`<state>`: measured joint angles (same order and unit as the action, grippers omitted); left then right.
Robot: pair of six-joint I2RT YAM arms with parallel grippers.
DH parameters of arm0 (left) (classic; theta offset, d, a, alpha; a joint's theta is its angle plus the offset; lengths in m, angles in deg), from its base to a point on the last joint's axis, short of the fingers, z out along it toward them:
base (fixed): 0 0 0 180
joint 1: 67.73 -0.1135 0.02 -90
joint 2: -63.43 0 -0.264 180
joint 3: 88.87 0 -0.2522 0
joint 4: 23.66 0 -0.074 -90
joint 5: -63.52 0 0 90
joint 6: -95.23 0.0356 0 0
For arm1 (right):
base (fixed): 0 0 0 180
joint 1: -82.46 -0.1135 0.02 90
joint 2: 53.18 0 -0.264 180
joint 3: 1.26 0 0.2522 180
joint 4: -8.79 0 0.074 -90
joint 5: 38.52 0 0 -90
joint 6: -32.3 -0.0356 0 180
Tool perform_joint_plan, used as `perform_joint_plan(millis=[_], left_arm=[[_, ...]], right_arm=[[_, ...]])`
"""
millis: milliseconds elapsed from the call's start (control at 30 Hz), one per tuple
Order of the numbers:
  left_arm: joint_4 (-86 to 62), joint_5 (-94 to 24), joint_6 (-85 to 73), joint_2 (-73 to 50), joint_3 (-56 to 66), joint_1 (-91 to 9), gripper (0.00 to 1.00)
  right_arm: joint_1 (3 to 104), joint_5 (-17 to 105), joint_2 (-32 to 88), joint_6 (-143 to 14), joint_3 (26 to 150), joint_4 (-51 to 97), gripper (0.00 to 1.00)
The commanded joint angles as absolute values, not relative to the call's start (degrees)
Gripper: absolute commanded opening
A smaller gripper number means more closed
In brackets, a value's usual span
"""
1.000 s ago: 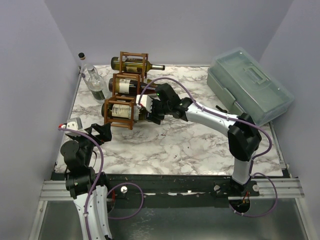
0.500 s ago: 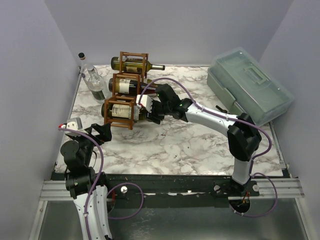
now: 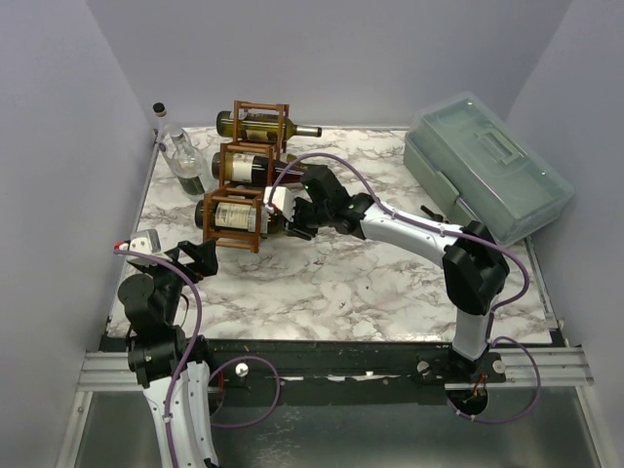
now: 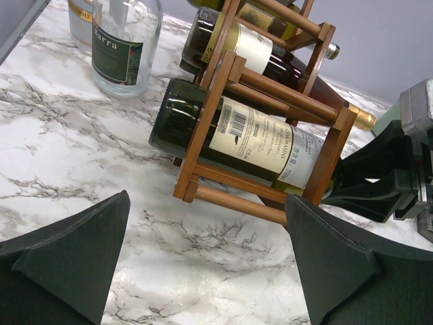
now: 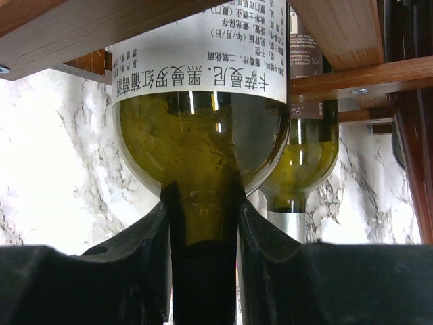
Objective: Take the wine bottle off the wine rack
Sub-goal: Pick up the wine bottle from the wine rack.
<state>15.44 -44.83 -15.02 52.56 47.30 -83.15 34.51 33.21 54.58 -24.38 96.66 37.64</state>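
Note:
The reddish-brown wine rack (image 3: pixel 255 195) stands at the back left of the marble table, with a bottle lying in each of its three cells. The nearest wine bottle (image 3: pixel 226 215) is dark green with a white label and lies in the front cell (image 4: pixel 203 135). My right gripper (image 3: pixel 291 224) is at the rack's right side, shut on this bottle's neck (image 5: pixel 201 203). Both black fingers (image 5: pixel 142 250) press the neck from either side. My left gripper (image 3: pixel 198 258) hovers near the front left, open and holding nothing, pointing at the rack (image 4: pixel 203 267).
Two more bottles (image 3: pixel 255 168) (image 3: pixel 263 124) fill the rack's rear cells. A clear glass bottle (image 3: pixel 181 156) stands in the back left corner. A grey-green toolbox (image 3: pixel 487 171) sits at the right edge.
My right gripper's fingers have closed onto the front bottle's neck. The left arm has not moved.

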Motion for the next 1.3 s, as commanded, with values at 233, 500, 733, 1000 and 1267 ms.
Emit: perform_joint_plan(millis=[233, 500, 733, 1000, 1267], left_arm=[[14.0, -43.8, -14.5, 53.0, 47.9, -83.6, 0.99], [14.0, -43.7, -14.5, 52.7, 47.8, -83.6, 0.99], [14.0, -43.6, -14.5, 52.6, 47.9, -83.6, 0.99], [13.9, -43.9, -14.5, 52.8, 48.0, -83.6, 0.99], [13.7, -43.9, -14.5, 52.6, 48.0, -83.6, 0.99]], right_arm=[[34.3, 34.9, 51.1, -22.7, 97.0, 39.5, 0.0], [34.4, 34.3, 48.2, -22.2, 95.3, 40.0, 0.0], [34.4, 35.2, 45.0, -22.3, 92.0, 39.0, 0.0], [35.4, 33.4, 40.3, -23.6, 88.5, 38.2, 0.0], [36.3, 31.8, 36.6, -23.8, 86.0, 39.6, 0.0]])
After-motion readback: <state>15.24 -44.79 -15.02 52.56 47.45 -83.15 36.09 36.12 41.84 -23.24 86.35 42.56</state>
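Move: The right hand already has the wine bottle by the neck; the bottle's middle is about 9 cm to its left and 1 cm ahead, roughly level in height. The front wine rack is some 13 cm left and 1 cm ahead, a second bottle lies about 6 cm ahead, 8 cm left and 6 cm lower, and the red bottle 12 cm ahead, 5 cm left. From the idle left hand, the wine bottle is about 12 cm ahead, 10 cm right and 9 cm below. Still pinching the neck of the wine bottle, the right fingers draw it out lengthwise through the front rack. After a brief hold the arm speeds up to the robot's right, about 6 cm, easing back towards the base by some 2.5 cm; the wrist hardly turns and the grip stays shut. ##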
